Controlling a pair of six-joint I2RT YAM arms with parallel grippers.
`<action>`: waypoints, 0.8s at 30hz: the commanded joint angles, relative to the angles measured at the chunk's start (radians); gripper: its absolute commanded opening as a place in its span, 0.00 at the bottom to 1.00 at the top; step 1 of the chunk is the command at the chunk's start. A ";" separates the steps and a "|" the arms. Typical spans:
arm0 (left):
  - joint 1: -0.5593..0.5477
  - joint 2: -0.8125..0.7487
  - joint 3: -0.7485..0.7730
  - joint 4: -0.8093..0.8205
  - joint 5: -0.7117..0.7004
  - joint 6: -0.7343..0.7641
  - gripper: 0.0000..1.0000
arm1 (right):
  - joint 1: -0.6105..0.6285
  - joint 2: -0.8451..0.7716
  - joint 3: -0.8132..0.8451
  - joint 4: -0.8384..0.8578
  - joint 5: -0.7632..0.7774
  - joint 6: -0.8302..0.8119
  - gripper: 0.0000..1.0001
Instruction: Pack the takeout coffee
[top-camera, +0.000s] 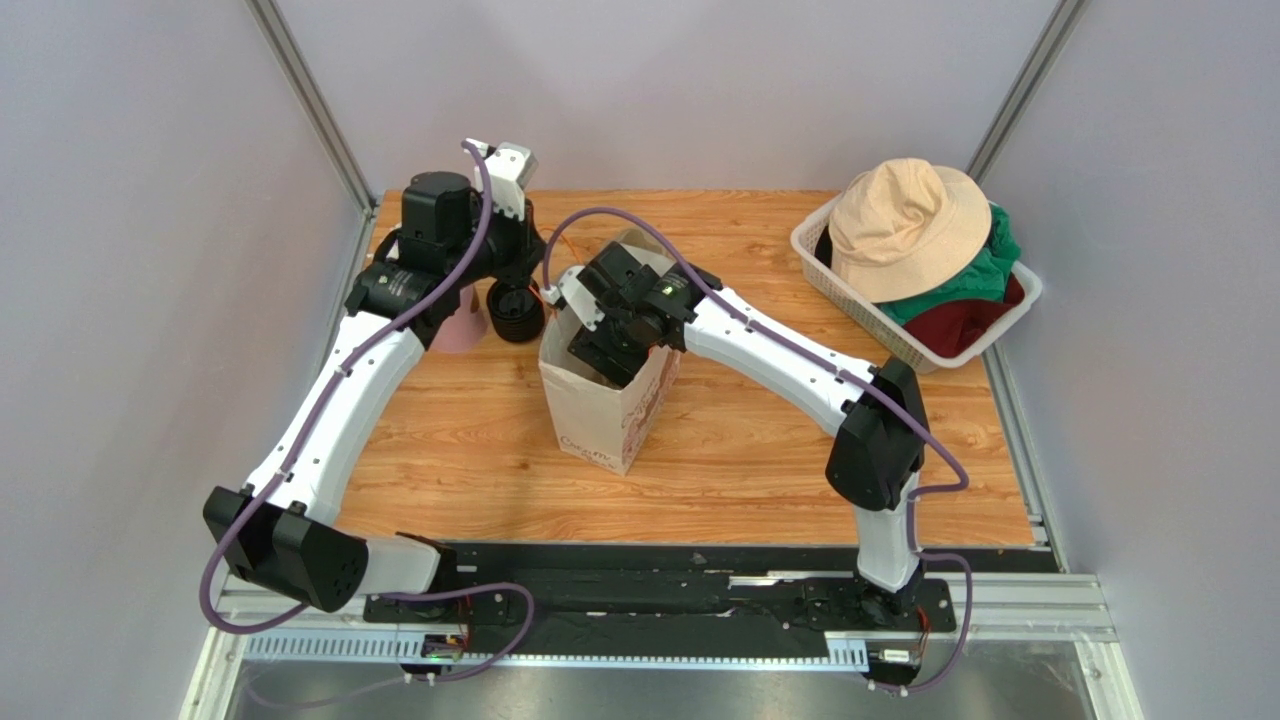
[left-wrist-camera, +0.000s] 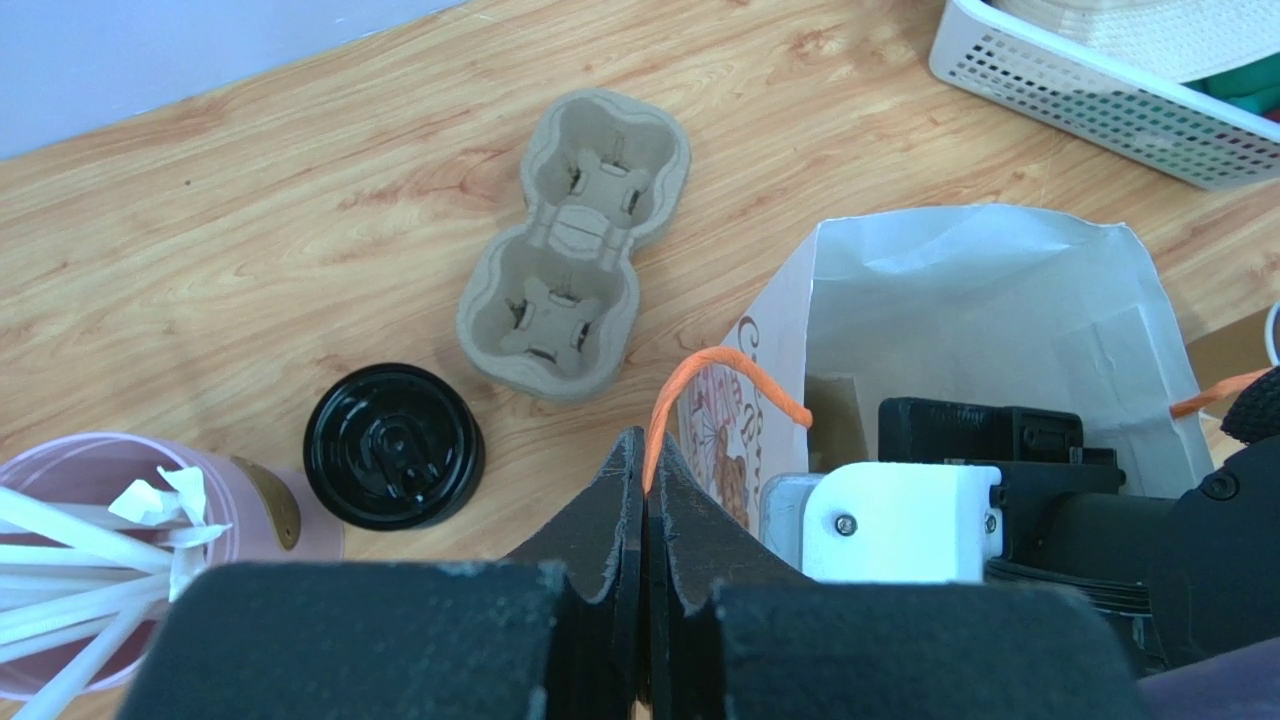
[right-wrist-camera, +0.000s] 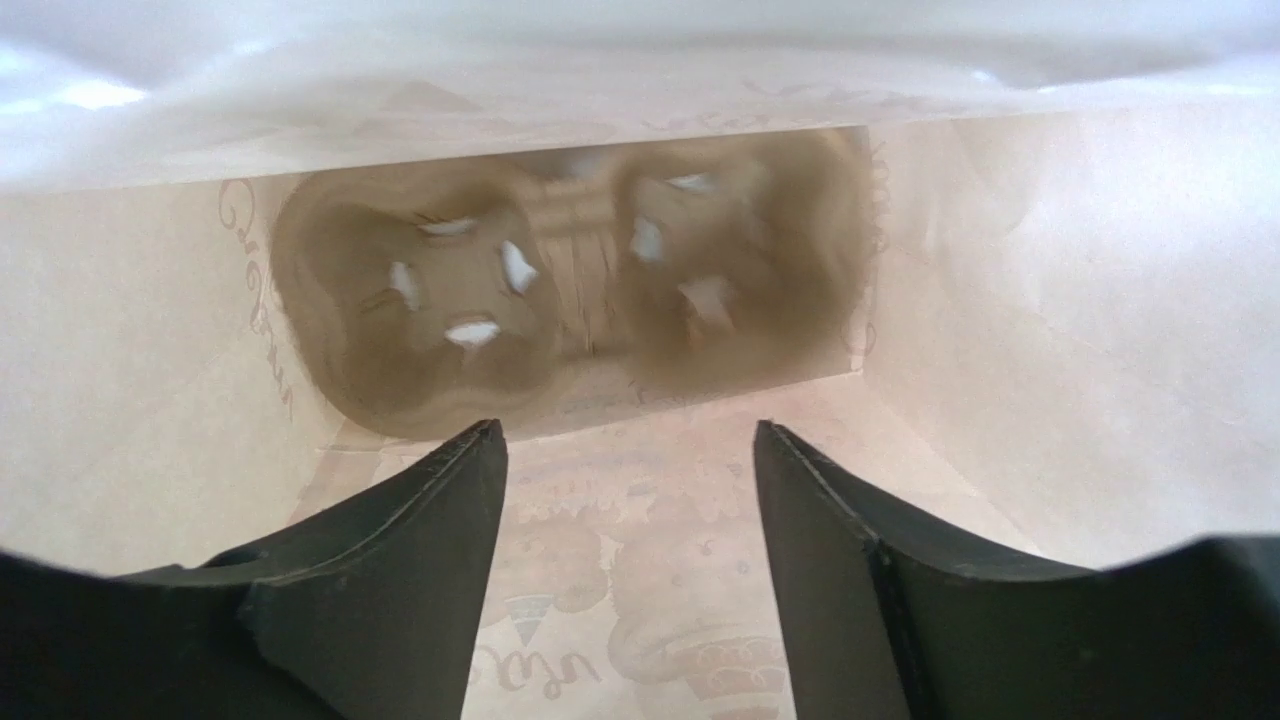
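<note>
A stack of round black cup lids stands on the table left of the white paper bag (left-wrist-camera: 977, 300), next to my left gripper (left-wrist-camera: 646, 438). That gripper is shut on the bag's orange handle (left-wrist-camera: 736, 375). In the top view the stack of lids sits just left of the bag (top-camera: 601, 405). My right gripper (right-wrist-camera: 624, 432) is down inside the bag, open, with nothing between its fingers. Beyond it, deep in the bag, lies a blurred pulp cup carrier (right-wrist-camera: 571, 300).
A second pulp carrier (left-wrist-camera: 579, 240) lies on the table behind the stack of lids. A pink cup of white straws (left-wrist-camera: 90, 525) stands at the left. A white basket (top-camera: 842, 293) with a tan hat (top-camera: 902, 225) and clothes sits at the back right.
</note>
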 joint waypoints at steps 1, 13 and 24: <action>0.000 -0.028 0.001 0.041 -0.003 -0.014 0.00 | 0.008 -0.014 0.057 -0.015 0.010 -0.014 0.68; 0.000 -0.027 0.001 0.041 -0.002 -0.010 0.00 | 0.007 -0.098 0.174 -0.042 0.044 -0.047 0.86; 0.000 -0.016 0.005 0.039 0.001 -0.004 0.00 | 0.007 -0.330 0.183 0.089 0.033 -0.179 0.89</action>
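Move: Inside the upright paper bag, the empty right hand has the cup holder it has just released about 11 cm below, 3 cm farther out and roughly 1 cm left. The bag's middle is some 3 cm ahead and 1 cm below. The black lids stand about 14 cm ahead and 14 cm left, 9 cm lower. From the left hand, pinching an orange handle, the bag's middle is about 5 cm back, 8 cm right and 17 cm down. Rising out of the bag, the right hand leaves the cup holder on the bottom, creeping at first, then quickly climbing, about 15 cm in all. Its already open fingers spread wider, and the wrist tilts some 20 degrees so they point more forward and left. The left hand stays still and keeps its pinch on the handle. ##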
